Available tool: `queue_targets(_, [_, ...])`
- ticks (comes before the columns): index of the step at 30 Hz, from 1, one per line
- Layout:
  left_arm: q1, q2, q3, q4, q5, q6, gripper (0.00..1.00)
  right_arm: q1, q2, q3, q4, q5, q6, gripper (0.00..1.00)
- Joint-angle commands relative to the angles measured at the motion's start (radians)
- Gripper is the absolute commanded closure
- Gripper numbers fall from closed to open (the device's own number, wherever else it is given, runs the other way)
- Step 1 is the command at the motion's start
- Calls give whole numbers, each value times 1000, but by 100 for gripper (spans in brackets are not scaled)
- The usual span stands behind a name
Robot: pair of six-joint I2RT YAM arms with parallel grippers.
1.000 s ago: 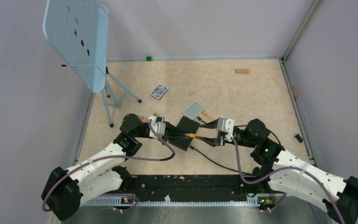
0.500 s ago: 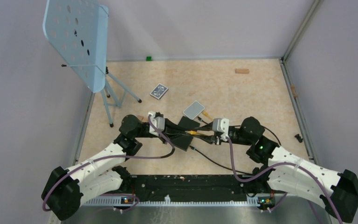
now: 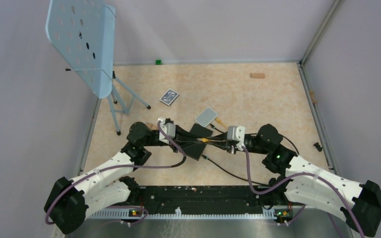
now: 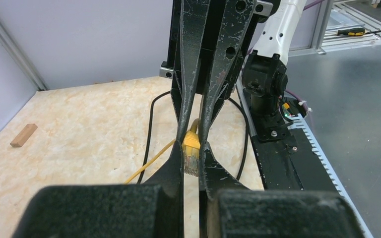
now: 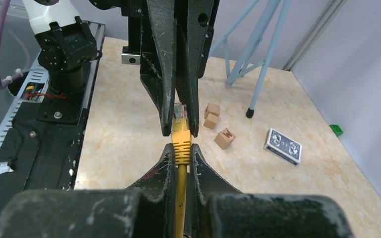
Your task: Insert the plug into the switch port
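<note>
The yellow plug hangs between both grippers above the flat black box; the switch port in the box's edge is hidden. My left gripper is shut on the plug's clear tip. From the opposite side my right gripper is shut on the plug's ribbed yellow boot, and the yellow cable runs back between its fingers. In the top view the left gripper and the right gripper meet tip to tip over the box.
A pale grey-blue card lies just behind the box and a patterned playing card farther back. A blue music stand stands at the left with its legs splayed. Small wooden blocks and a black cable lie nearby.
My right gripper has closed on the plug's yellow boot. The left gripper kept its hold on the plug's tip and shifted slightly toward the back.
</note>
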Motion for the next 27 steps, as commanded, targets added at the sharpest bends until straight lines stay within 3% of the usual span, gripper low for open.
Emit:
queue_targets(1, [-4,-17,-11,42,-8,-9,91,-4,-19,29,25,-23,-1,100])
queue_targets(5, [-3,-49,-39,91,8,-17,18,-4,-38,7,63,35,58,100])
queue_targets(7, [-4,-71,-60,121,19,-2,7,-5,-32,-6,118,40,118,100])
queue_targets(11, [-4,-105,-85,138,14,44,1,-4,25,8,193,-21,259,100])
queue_targets(21, [-4,-95,-77,128,0,52,1,-15,164,25,396,-90,542,100])
queue_targets(27, [-4,-99,-84,124,16,52,6,-34,182,-2,530,-76,655,100])
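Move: The yellow plug is pinched by both hands: about 1 cm to the right of the left hand's point and 1 cm to the left of the right hand's. The black switch lies some 25 cm below, about 5 cm ahead and 3 cm left of the right hand; from the left hand, 5 cm ahead and 1 cm left. The grey card is about 17 cm ahead of the right hand, and a loose black cable plug 12 cm ahead and 4 cm right, both at table level. The left fingers let go of the plug's clear tip, spreading wide while that hand draws back and left about 2 cm. The right hand keeps its pinch on the yellow boot, lifts a little, dips, then rises again, ending some 3 cm off to the left and up, rolling about 25 degrees so its top leans forward, tips slightly raised. ##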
